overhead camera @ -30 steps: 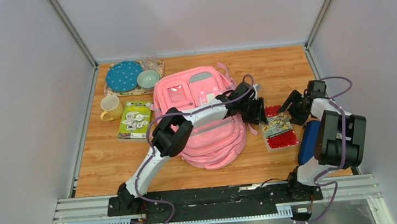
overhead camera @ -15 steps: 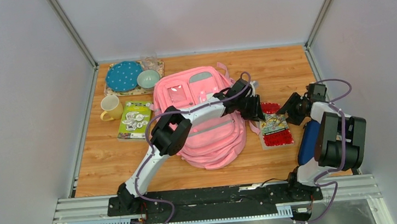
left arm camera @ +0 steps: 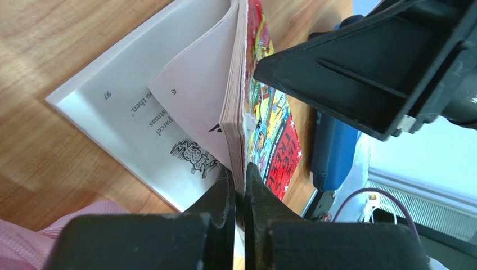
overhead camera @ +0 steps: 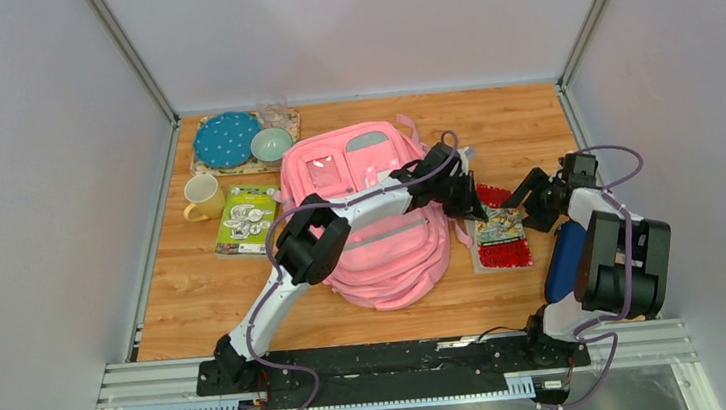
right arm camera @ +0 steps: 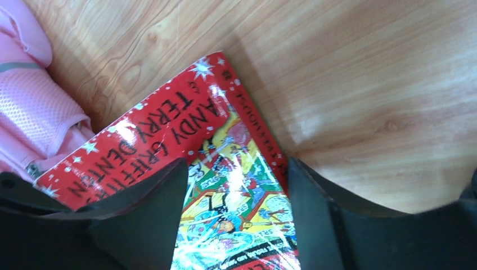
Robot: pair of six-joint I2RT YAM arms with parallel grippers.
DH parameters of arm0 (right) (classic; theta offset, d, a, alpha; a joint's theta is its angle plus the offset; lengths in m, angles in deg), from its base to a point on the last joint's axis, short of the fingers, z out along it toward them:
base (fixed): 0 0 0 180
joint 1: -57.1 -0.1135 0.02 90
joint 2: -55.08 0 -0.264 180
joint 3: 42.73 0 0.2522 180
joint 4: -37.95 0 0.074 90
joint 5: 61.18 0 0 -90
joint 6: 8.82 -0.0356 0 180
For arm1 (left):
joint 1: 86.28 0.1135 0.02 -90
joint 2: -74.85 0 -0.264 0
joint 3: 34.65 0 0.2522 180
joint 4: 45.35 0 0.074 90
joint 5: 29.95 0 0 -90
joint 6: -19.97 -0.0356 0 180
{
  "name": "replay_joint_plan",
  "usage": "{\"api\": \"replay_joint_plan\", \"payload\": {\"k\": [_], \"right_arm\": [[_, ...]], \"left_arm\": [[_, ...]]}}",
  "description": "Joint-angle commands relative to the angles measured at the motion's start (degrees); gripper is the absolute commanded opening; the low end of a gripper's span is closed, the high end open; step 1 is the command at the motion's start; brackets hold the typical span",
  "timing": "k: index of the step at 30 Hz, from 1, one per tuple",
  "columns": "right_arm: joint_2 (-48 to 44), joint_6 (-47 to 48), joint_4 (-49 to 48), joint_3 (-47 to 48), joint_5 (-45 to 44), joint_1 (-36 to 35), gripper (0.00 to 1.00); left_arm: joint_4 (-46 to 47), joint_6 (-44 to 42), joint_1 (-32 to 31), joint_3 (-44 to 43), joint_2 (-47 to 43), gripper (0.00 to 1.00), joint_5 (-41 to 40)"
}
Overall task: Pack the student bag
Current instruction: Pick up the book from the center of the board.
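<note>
The pink student bag (overhead camera: 382,233) lies flat mid-table. To its right a red paperback book (overhead camera: 502,234) lies on the wood. My left gripper (overhead camera: 477,212) reaches across the bag and is shut on the book's cover edge with a bundle of pages (left arm camera: 241,171). Some pages (left arm camera: 169,90) splay open beneath the lifted cover (left arm camera: 267,129). My right gripper (overhead camera: 531,201) stands open over the book's far side, its fingers straddling the glossy cover (right arm camera: 236,180) with nothing pinched between them. A corner of the bag (right arm camera: 34,107) shows beside the book (right arm camera: 163,132).
A dark blue case (overhead camera: 563,258) lies near the right arm's base. At the back left are a blue dotted plate (overhead camera: 228,139), a pale bowl (overhead camera: 272,144), a yellow mug (overhead camera: 201,196) and a green booklet (overhead camera: 246,219). Walls close in the table's sides.
My left gripper has closed onto the book's edge and drawn it slightly toward the bag. My right gripper shifted a little over the book and stays open.
</note>
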Motion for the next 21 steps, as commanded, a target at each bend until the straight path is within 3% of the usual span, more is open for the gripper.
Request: {"api": "replay_joint_plan", "payload": {"k": [1, 5, 15, 21], "right_arm": [[-6.24, -2.74, 6.54, 2.9, 5.65, -1.65, 0.71], [-14.66, -2.83, 11.98, 4.74, 1.61, -0.6, 0.83], [-36.9, -2.74, 23.15, 7.74, -5.15, 5.56, 0.87], [-48.52, -5.02, 20.17, 7.99, 2.38, 5.56, 0.9]], "left_arm": [[5.45, -2.86, -1.59, 0.13, -3.85, 0.0, 2.11], [5.36, -6.9, -1.59, 0.22, -9.55, 0.0, 2.64], [7.55, -12.97, -1.59, 6.62, -27.05, 0.0, 2.56], [10.71, -14.21, -0.54, 18.48, -40.14, 0.0, -0.17]]}}
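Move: My left fingers are already shut on the near-hand side edge of the book; its middle lies about 4 cm to my left hand's right, 3 cm back and some 3 cm below. The pink backpack's middle is roughly 23 cm to the left and 2 cm ahead. From my right hand, at the spine side, the book's middle is 5 cm left, 3 cm back and about 1 cm below, and the blue case sits some 9 cm right and 12 cm back. Keeping my pinch on the book's open-page edge, I raise my left hand about 21 cm, easing off and then speeding up, and roll the wrist some 25 degrees so the fingertips level out. My right hand opens wider, comes free of the spine side and climbs alongside about 19 cm, drawing back toward its base and tipping its fingers forward and up. ##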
